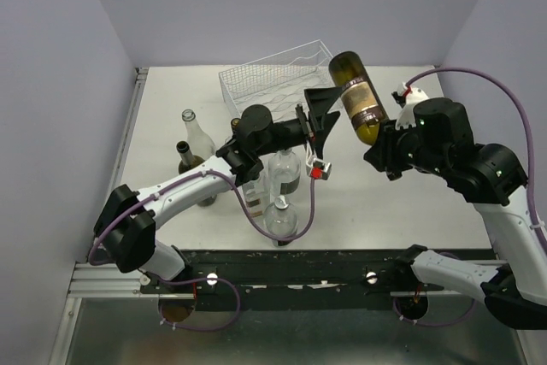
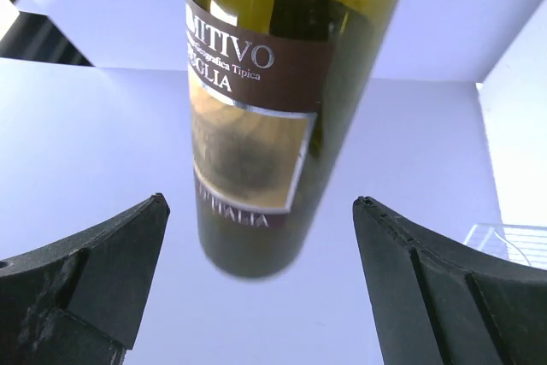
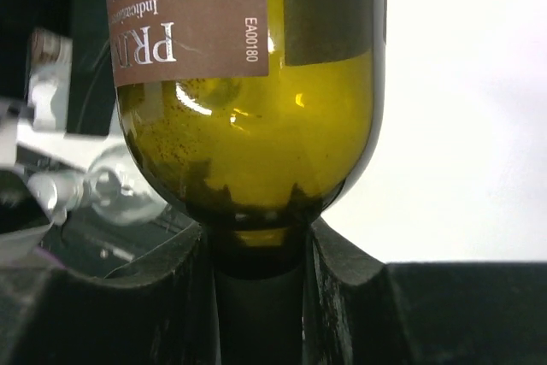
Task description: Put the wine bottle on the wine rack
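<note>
An olive-green wine bottle (image 1: 356, 97) with a brown label hangs in the air, base pointing away toward the back. My right gripper (image 1: 382, 144) is shut on its neck (image 3: 256, 288); the bottle's shoulder (image 3: 248, 151) fills the right wrist view. My left gripper (image 1: 321, 111) stands open just left of the bottle, touching nothing. In the left wrist view the bottle (image 2: 265, 108) floats between and beyond the two spread fingers (image 2: 94, 271). The white wire wine rack (image 1: 273, 74) sits at the back of the table, just left of the bottle's base, with nothing in it.
Several other bottles, clear and dark, stand in a cluster (image 1: 282, 175) under the left arm, with a clear one (image 1: 195, 132) farther left. White walls close in the back and both sides. A corner of the rack (image 2: 513, 241) shows in the left wrist view.
</note>
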{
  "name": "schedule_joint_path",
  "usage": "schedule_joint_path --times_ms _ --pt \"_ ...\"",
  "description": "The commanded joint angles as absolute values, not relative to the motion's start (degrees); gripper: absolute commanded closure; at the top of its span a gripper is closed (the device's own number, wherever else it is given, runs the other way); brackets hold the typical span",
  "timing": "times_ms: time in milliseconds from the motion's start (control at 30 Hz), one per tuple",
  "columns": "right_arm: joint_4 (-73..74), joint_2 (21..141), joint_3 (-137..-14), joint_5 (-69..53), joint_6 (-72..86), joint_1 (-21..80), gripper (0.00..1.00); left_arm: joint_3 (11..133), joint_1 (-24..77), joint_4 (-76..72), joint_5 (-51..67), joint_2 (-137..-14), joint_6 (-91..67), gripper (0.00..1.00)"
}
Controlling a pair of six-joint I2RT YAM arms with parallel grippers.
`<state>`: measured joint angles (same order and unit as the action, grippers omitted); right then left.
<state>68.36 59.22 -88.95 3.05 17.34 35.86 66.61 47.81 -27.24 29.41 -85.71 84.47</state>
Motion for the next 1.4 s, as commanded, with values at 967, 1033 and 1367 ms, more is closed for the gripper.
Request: schedule_joint_path --times_ms 967,1033,1367 --pt "34.38 68.46 -64.52 12.05 17.93 30.68 0.99 74.36 48.78 11.68 -5.17 -62.58 3.7 0.01" --pt "32.09 70.91 -63.11 11.43 17.75 30.32 1.0 73.31 48.69 12.57 -7.63 -61.35 2.82 0.01" --pt "25.76 81.12 -61.08 12.57 17.84 29.97 1.0 74.18 48.69 13.62 -11.16 -58.54 7.47 0.01"
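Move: The wine rack's middle lies roughly 40 cm ahead of the right hand, 18 cm to its left and some 30 cm below; this hand already holds the bottle by the neck. The far clear bottle stands about 10 cm ahead, 18 cm left, and the near clear bottle about 5 cm back, 18 cm left, both some 23 cm below. From the left hand, the rack is about 30 cm ahead, 12 cm left and 35 cm below. The wine bottle, still gripped by its neck, is carried by the right hand forward about 11 cm towards the rack's right side: first a short rise, then a long descent to some 20 cm below its start, the wrist turning a little clockwise and tipping down. The open left hand withdraws some 15 cm to its left in a high arc, rolling strongly until its fingers point forward-right. ##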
